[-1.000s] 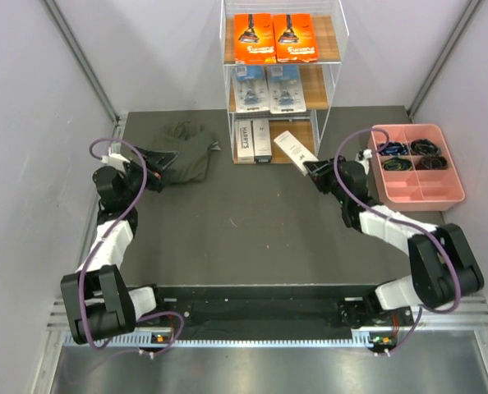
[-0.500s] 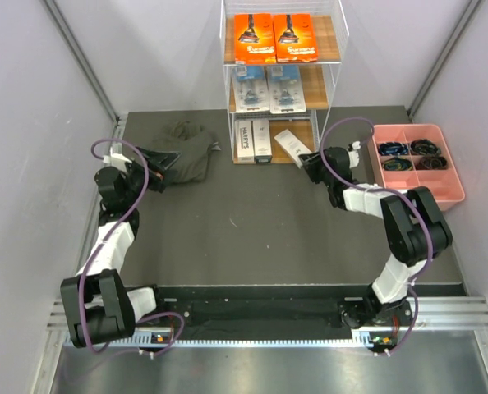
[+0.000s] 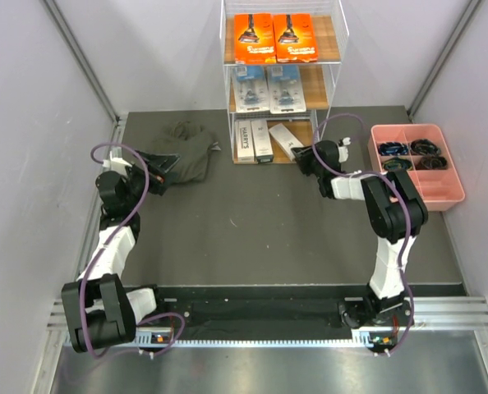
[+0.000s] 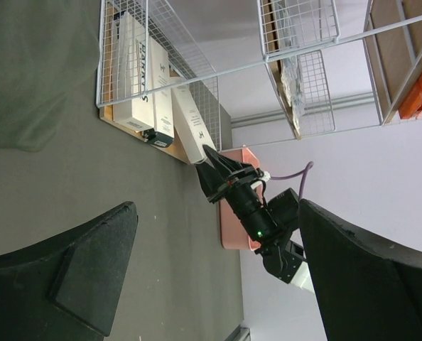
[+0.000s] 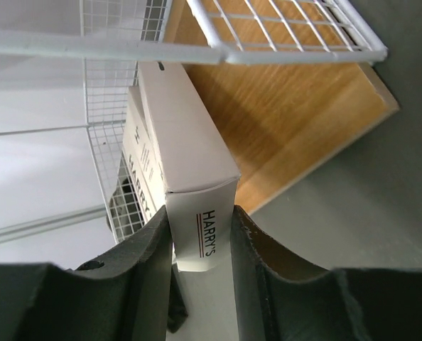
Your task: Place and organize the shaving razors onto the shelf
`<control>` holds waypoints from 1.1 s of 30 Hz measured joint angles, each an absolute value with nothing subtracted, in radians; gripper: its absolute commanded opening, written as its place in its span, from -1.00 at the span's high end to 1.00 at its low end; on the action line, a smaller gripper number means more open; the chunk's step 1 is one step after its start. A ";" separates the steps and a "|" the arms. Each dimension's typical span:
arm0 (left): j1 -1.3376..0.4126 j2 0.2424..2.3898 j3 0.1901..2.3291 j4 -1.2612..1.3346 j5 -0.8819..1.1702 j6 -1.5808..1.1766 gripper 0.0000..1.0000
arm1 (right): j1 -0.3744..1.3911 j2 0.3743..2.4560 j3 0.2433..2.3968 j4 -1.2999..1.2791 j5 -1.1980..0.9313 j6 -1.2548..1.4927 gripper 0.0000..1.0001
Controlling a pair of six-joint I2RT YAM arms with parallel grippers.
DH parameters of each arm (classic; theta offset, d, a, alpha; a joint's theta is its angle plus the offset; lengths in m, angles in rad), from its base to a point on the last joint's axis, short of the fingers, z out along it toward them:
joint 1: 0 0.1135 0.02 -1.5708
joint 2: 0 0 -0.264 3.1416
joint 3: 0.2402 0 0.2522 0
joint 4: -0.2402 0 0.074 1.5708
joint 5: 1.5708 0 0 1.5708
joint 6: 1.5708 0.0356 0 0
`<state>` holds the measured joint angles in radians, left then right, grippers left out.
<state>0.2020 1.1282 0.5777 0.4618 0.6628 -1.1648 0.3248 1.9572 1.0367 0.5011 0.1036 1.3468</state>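
The shelf stands at the back centre, a white wire rack with three wooden tiers. Two orange razor boxes lie on the top tier and two blue blister packs on the middle one. Two white boxes lie on the bottom tier. My right gripper is shut on a third white box, whose far end lies over the bottom tier beside them. In the right wrist view the white box reads HARRY'S between my fingers. My left gripper is open at the left, holding nothing.
A dark green cloth lies crumpled on the mat under and beyond the left gripper. A pink compartmented tray with dark items sits at the right, close behind the right arm. Grey walls close in both sides.
The right arm has stretched toward the shelf, carrying the white box left and back until its end lies on the bottom tier. The left arm has barely moved.
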 measured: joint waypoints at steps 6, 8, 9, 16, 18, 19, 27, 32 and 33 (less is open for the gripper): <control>0.202 1.128 0.568 0.476 0.661 -1.176 -0.98 | 0.329 2.017 1.098 0.503 0.079 1.355 0.71; 0.202 1.128 0.563 0.478 0.660 -1.177 -0.98 | 0.331 2.021 1.100 0.504 0.068 1.356 0.68; 0.202 1.128 0.561 0.479 0.660 -1.177 -0.98 | 0.333 2.021 1.100 0.504 0.062 1.356 0.64; 0.202 1.128 0.546 0.479 0.660 -1.179 -0.98 | 0.361 2.031 1.100 0.510 0.008 1.354 0.53; 0.202 1.127 0.546 0.479 0.660 -1.180 -0.98 | 0.373 2.039 1.100 0.511 -0.008 1.353 0.53; 0.202 1.125 0.546 0.479 0.660 -1.180 -0.98 | 0.379 2.042 1.100 0.510 -0.014 1.354 0.53; 0.202 1.097 0.546 0.478 0.660 -1.180 -0.98 | 0.411 2.089 1.100 0.552 -0.076 1.359 0.50; 0.202 1.081 0.542 0.476 0.660 -1.179 -0.98 | 0.411 2.114 1.104 0.596 -0.090 1.377 0.48; 0.202 1.078 0.540 0.476 0.660 -1.179 -0.98 | 0.410 2.120 1.111 0.600 -0.092 1.383 0.48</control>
<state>0.2020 1.0782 0.5396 0.4759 0.6598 -1.1793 0.4103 2.1201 1.1107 0.5999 -0.0921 1.3827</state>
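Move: The right hand holds one white razor box by its near end, skewed on the bottom shelf. The open slot beside the middle white box has its centre about 5 cm ahead, 8 cm left and 3 cm below that hand. The middle white box lies some 12 cm left and 5 cm ahead, the Harry's box about 18 cm left and equally far ahead. From the left hand, the slot is roughly 20 cm ahead, 28 cm right and 17 cm lower. Still gripping, the right hand swings the box about 8 cm left against its neighbour, turning some 15° counter-clockwise while sinking. ##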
